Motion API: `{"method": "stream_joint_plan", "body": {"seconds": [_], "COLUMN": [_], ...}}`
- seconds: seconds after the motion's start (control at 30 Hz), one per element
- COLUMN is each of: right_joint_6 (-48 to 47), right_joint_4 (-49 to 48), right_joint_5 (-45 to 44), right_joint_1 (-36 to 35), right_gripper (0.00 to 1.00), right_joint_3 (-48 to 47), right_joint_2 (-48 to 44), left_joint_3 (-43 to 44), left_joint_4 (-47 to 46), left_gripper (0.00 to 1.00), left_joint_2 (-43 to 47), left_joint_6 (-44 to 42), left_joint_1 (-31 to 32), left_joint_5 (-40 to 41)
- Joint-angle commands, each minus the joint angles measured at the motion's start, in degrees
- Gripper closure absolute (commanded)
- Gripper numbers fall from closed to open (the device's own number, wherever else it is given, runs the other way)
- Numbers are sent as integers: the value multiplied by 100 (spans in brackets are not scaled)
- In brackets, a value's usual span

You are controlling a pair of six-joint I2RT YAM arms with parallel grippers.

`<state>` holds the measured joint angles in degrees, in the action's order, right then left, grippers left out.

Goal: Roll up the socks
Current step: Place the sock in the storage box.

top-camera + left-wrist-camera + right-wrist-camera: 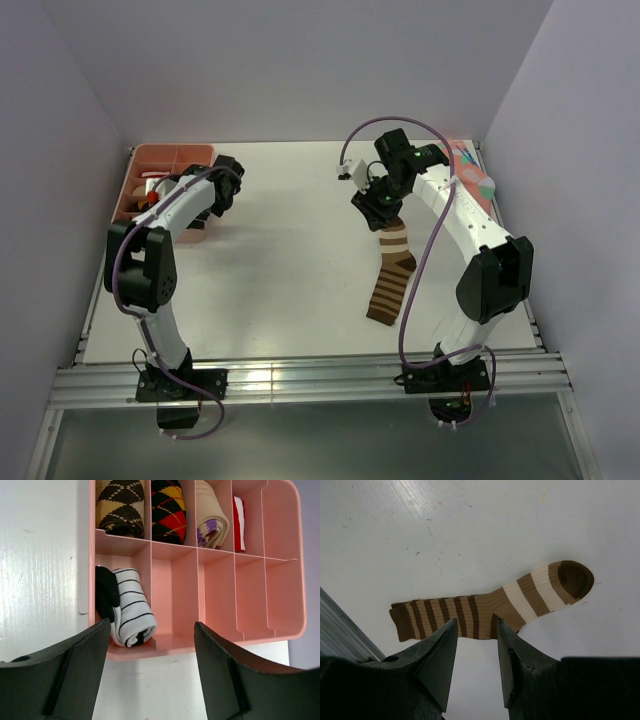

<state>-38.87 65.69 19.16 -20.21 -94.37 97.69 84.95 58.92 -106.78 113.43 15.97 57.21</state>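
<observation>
The white sock with thin black stripes (129,611) lies rolled in the near-left compartment of the pink organizer (217,637). My left gripper (151,626) hovers just in front of that compartment, open and holding nothing. In the top view the left gripper (226,178) sits beside the organizer (172,156) at the back left. The brown-and-tan striped sock (485,609) lies flat and unrolled on the white table (290,250). My right gripper (476,624) hangs open over that sock's upper end with nothing between its fingers. From above, the right gripper (374,206) is over the upper end of the striped sock (391,272).
The organizer's far row holds several rolled socks: a brown argyle one (120,505), a red-and-black argyle one (168,507), a beige one (211,514), a red-and-white one (239,522). A pink dotted sock (471,172) lies by the right wall. Walls enclose the table.
</observation>
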Motion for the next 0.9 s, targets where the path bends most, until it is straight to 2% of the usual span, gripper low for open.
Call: {"method": "stream_joint_plan", "body": {"seconds": [0.0,0.1,0.3,0.5,0.7,0.87], "right_joint_6": [11,55,134,143,161,117], "right_joint_4": [-65,-74,-118,-127,-127,-179], "right_joint_5": [79,97,62,18,0,-52], "right_joint_1": [52,61,61,61,61,61], "right_gripper": [55,55,55,56,56,56], "right_joint_3": [24,-3,50,41,85,182], "right_joint_2": [-145,-162,-215,-215,-215,-242], "left_joint_3": [145,145,-22,311,145,259], "left_joint_4": [279,95,-688,-416,-1136,-970], "left_gripper": [27,28,46,52,66,72], "left_joint_2": [281,219,167,-132,-220,-361], "left_joint_6": [4241,4083,3485,3449,3028,3151], "left_joint_1": [21,-32,-199,-243,-313,-349], "left_joint_5": [89,62,-87,-272,-368,-456]}}
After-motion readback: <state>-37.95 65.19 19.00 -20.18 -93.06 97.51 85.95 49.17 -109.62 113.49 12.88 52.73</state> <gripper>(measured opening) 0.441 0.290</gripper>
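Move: The rolled black-and-white striped sock already lies in the box's near right compartment, about 10 cm below the open left hand, some 3 cm back and perhaps 1 cm left. The empty compartment next to it is about 2 cm ahead and 1 cm left of the hand; the brown argyle roll is 3 cm back and 11 cm left. From the right hand the striped sock lies roughly 38 cm left and 5 cm ahead, 14 cm lower. Forward along the box, about 3.5 cm, the left hand travels above it, away from the striped sock's compartment and across to the next empty one, sinking about 1 cm towards the end. On the way its wide-open empty fingers close to under half of that gap while the wrist tilts less than 10 degrees; no touch on sock or box is visible. ##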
